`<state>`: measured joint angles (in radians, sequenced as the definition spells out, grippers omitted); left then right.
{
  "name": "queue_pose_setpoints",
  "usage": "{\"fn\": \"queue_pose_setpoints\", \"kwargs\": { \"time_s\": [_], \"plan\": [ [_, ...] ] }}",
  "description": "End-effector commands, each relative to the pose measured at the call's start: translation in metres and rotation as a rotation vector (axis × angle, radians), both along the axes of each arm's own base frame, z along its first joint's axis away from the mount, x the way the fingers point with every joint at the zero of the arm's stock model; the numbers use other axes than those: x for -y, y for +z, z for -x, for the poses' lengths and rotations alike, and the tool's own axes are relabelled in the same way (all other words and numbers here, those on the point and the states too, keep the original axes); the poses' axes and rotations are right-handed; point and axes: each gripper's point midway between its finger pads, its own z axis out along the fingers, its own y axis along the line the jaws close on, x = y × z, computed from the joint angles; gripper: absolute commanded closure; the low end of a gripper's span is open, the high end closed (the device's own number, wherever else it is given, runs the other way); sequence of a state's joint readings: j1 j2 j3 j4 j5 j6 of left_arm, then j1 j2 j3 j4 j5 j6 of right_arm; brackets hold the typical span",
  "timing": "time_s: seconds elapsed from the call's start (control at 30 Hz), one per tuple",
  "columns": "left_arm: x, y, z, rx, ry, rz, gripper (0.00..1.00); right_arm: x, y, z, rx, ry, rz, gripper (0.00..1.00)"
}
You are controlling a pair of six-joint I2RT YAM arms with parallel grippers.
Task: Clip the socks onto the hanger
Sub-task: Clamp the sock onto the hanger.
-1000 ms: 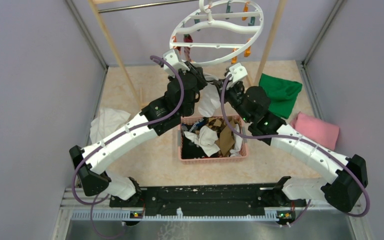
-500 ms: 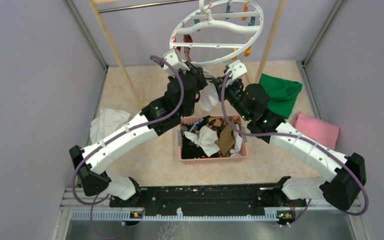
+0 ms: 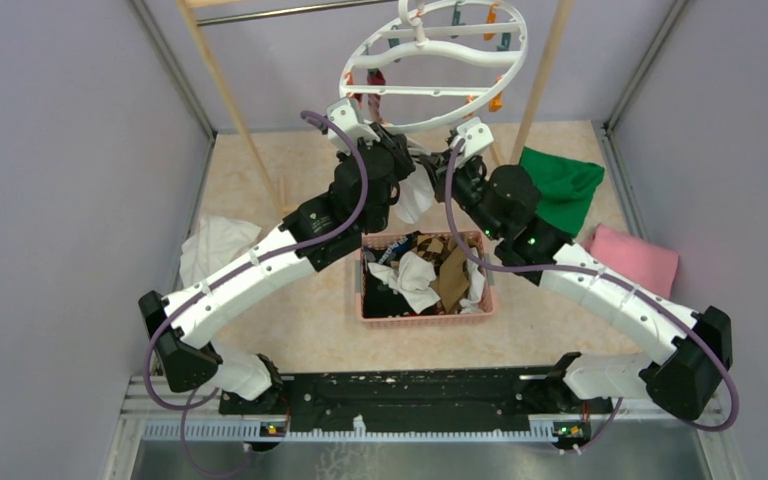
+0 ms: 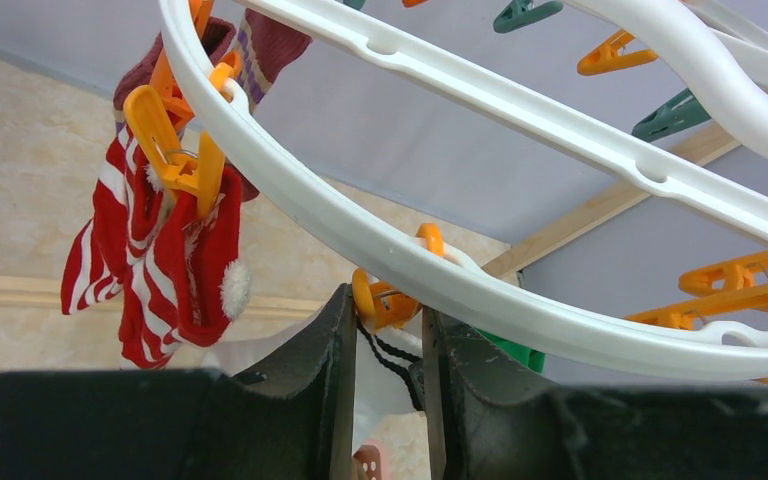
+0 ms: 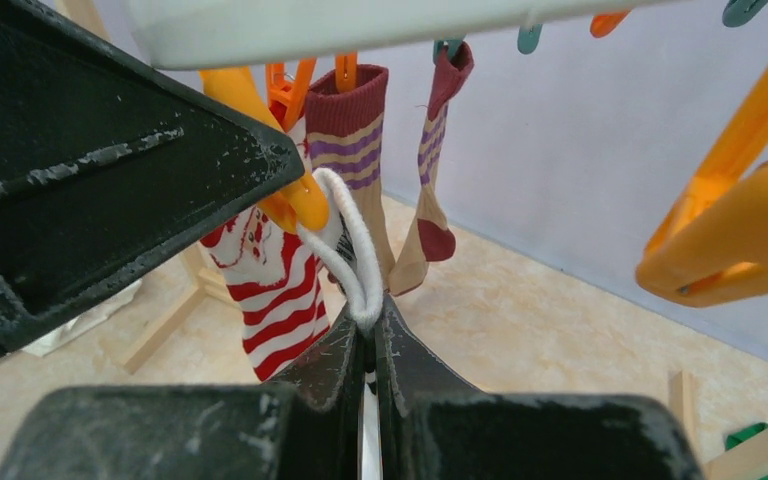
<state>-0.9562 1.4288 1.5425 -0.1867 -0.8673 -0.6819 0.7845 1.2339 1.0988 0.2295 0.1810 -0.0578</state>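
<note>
The white round hanger (image 3: 434, 62) hangs from the rack bar. Red-and-white striped socks (image 4: 160, 262) and tan-and-maroon striped socks (image 5: 358, 150) hang from its pegs. My left gripper (image 4: 385, 302) is under the ring's near edge, shut on an orange peg (image 4: 397, 303). My right gripper (image 5: 368, 322) is shut on the cuff of a white sock with black bands (image 5: 352, 262), and holds that cuff up right at the orange peg. In the top view the white sock (image 3: 416, 196) hangs between the left gripper (image 3: 403, 152) and the right gripper (image 3: 440, 165).
A pink basket (image 3: 369, 315) with several more socks sits below the grippers. A green cloth (image 3: 563, 186) and a pink cloth (image 3: 636, 259) lie to the right, a white cloth (image 3: 216, 245) to the left. Wooden rack posts (image 3: 228, 95) flank the hanger.
The right gripper has barely moved, still holding the white sock at the peg. The left arm has stayed put.
</note>
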Motion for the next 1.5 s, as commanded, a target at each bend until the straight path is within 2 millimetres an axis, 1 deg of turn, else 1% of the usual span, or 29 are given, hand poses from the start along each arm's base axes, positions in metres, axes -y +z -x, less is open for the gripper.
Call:
{"fn": "queue_pose_setpoints", "kwargs": {
  "time_s": [0.0, 0.1, 0.5, 0.7, 0.77, 0.83, 0.9, 1.0, 1.13, 1.23, 1.3, 1.33, 1.4, 1.47],
  "plan": [
    [-0.004, 0.017, 0.002, 0.032, -0.007, 0.054, 0.96, -0.002, 0.043, 0.007, 0.065, 0.012, -0.079, 1.00],
    [-0.003, 0.017, 0.002, 0.032, -0.008, 0.052, 0.96, -0.001, 0.047, 0.008, 0.071, 0.014, -0.081, 1.00],
    [0.000, 0.017, 0.002, 0.031, -0.018, 0.059, 0.96, -0.011, 0.055, 0.019, 0.054, 0.098, -0.097, 1.00],
    [0.000, 0.019, 0.003, 0.032, -0.025, 0.064, 0.93, -0.009, 0.049, 0.016, 0.057, 0.077, -0.084, 1.00],
    [-0.001, 0.019, 0.004, 0.032, -0.026, 0.065, 0.84, -0.008, 0.048, 0.016, 0.059, 0.074, -0.081, 1.00],
    [-0.001, 0.019, 0.004, 0.031, -0.027, 0.065, 0.68, -0.008, 0.048, 0.016, 0.061, 0.074, -0.079, 1.00],
    [-0.001, 0.019, 0.005, 0.028, -0.031, 0.063, 0.58, -0.009, 0.046, 0.015, 0.060, 0.074, -0.075, 1.00],
    [-0.002, 0.019, 0.006, 0.026, -0.037, 0.067, 0.49, -0.009, 0.044, 0.015, 0.063, 0.072, -0.069, 1.00],
    [-0.003, 0.020, 0.011, 0.028, -0.052, 0.072, 0.38, -0.009, 0.042, 0.015, 0.066, 0.072, -0.060, 0.97],
    [-0.007, 0.020, 0.015, 0.028, -0.061, 0.069, 0.34, -0.008, 0.040, 0.015, 0.066, 0.071, -0.056, 0.88],
    [-0.010, 0.018, 0.019, 0.027, -0.071, 0.068, 0.30, -0.007, 0.038, 0.015, 0.065, 0.068, -0.051, 0.77],
    [-0.012, 0.017, 0.021, 0.026, -0.078, 0.067, 0.28, -0.006, 0.036, 0.015, 0.062, 0.066, -0.045, 0.70],
    [-0.015, 0.014, 0.027, 0.027, -0.105, 0.054, 0.27, -0.004, 0.032, 0.017, 0.059, 0.066, -0.032, 0.59],
    [-0.016, 0.012, 0.035, 0.037, -0.150, 0.031, 0.23, -0.001, 0.029, 0.021, 0.059, 0.075, -0.013, 0.48]
  ]
}}
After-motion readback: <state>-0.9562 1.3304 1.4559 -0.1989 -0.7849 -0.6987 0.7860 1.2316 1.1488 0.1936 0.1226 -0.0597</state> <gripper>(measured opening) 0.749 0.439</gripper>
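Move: The orange clip on the near rim of the hanger sits between the left fingers, its middle about 1 cm ahead and 1 cm below. From the right hand, which already pinches the white sock's cuff, that clip lies roughly 1 cm ahead, 4 cm left and 3 cm up. The clip with the striped sock is about 8 cm left of the left hand and 4 cm ahead; an empty clip hangs some 10 cm right of the right hand, 2 cm ahead and 3 cm up. The white sock's cuff is lifted about 1.5 cm by the right fingers, then eased roughly 1 cm left and back into the jaws of the orange clip, which the left fingers keep squeezed without shifting. The left fingers then spread wide, letting go of the clip, and draw back about 2 cm; the right hand holds its place and opens about halfway, freeing the cuff. ##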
